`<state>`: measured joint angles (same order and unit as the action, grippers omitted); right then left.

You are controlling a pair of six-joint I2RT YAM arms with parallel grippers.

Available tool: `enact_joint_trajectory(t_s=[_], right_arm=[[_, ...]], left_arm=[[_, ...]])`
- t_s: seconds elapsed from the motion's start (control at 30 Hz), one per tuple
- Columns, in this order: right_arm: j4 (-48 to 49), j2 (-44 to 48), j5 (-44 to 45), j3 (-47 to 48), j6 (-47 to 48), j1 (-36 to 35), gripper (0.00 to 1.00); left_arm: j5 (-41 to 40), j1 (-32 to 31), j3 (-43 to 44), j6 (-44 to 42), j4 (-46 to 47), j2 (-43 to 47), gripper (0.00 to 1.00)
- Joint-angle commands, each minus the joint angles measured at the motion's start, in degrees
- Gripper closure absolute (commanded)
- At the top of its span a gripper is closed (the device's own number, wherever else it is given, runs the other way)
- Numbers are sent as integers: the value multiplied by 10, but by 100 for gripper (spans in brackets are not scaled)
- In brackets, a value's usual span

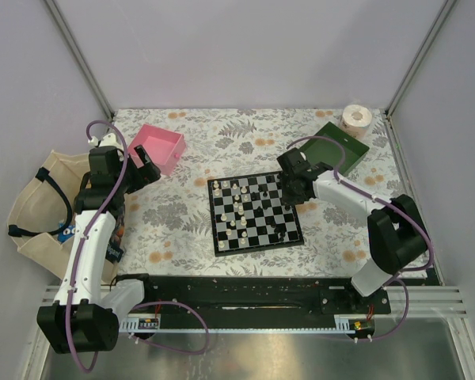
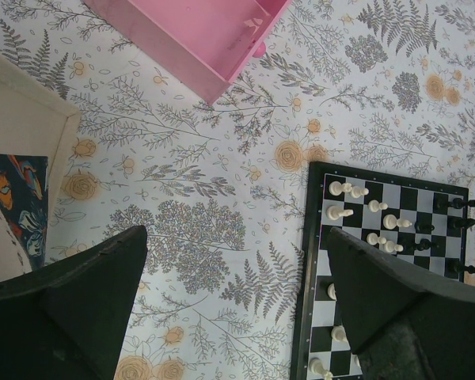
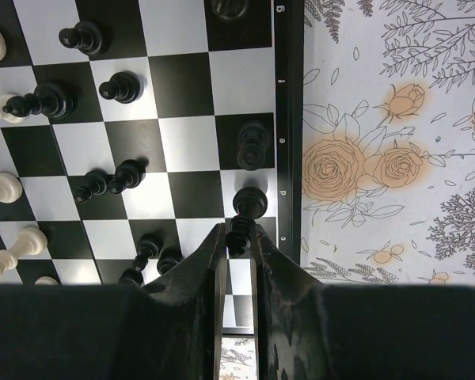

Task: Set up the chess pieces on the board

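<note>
The board (image 1: pixel 214 229) lies mid-table with cream-white and black chess pieces scattered over it. My right gripper (image 1: pixel 291 192) hangs over the board's right edge, shut on a black chess piece (image 3: pixel 239 231) that is pinched between its fingertips (image 3: pixel 237 236). Another black piece (image 3: pixel 250 203) stands just ahead of the held one, beside the board's border (image 3: pixel 289 119). My left gripper (image 1: pixel 146 172) hovers open over the tablecloth left of the board, with nothing between its fingers (image 2: pixel 237 233). White pieces (image 2: pixel 340 212) show near the board's left border (image 2: pixel 310 261).
A pink tray (image 1: pixel 160 146) sits at the back left, just beyond the left gripper. A green tray (image 1: pixel 336 146) and a roll of paper (image 1: pixel 355 118) are at the back right. A cloth bag (image 1: pixel 39 210) lies off the table's left side.
</note>
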<state>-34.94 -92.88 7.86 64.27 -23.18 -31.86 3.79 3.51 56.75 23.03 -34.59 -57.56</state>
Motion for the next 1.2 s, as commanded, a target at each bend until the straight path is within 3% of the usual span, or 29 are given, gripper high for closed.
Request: enact_joint_trajectory(t_s=[0.0, 0.3, 0.47, 0.77, 0.83, 1.17], right_arm=[[22, -11, -1, 3, 5, 3, 81], [25, -15, 5, -5, 7, 3, 78], [25, -13, 8, -6, 7, 3, 68], [9, 4, 20, 7, 14, 4, 60], [7, 16, 24, 8, 16, 3, 54], [2, 69, 26, 37, 24, 4, 43]], left_arm=[[11, 4, 4, 6, 21, 3, 1], [12, 4, 3, 6, 22, 3, 1], [12, 4, 3, 6, 21, 3, 1], [12, 4, 3, 6, 21, 4, 1], [11, 4, 3, 6, 21, 4, 1], [12, 4, 4, 5, 20, 3, 1]])
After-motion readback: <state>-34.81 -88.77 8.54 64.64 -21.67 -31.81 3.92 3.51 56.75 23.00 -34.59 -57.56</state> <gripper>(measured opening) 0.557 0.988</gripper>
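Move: The white square in the board's right-edge column, where the held black piece is to go, lies straight under the right hand, about 4 cm below its finger pads. Another black piece stands one square ahead, roughly 3 cm out. Some 6 cm to the hand's left, black pieces stand about 2 cm ahead and 3 cm back. From the left hand that white square is some 39 cm to the right, about level and 18 cm down. Lower the right gripper about 1 cm straight down, to set the still-pinched black piece on its white edge square. Hold the hand there while the fingers spread to roughly half open and let go. Then lift straight up about 3.5 cm, clear of the piece's head, fingers still widening. ##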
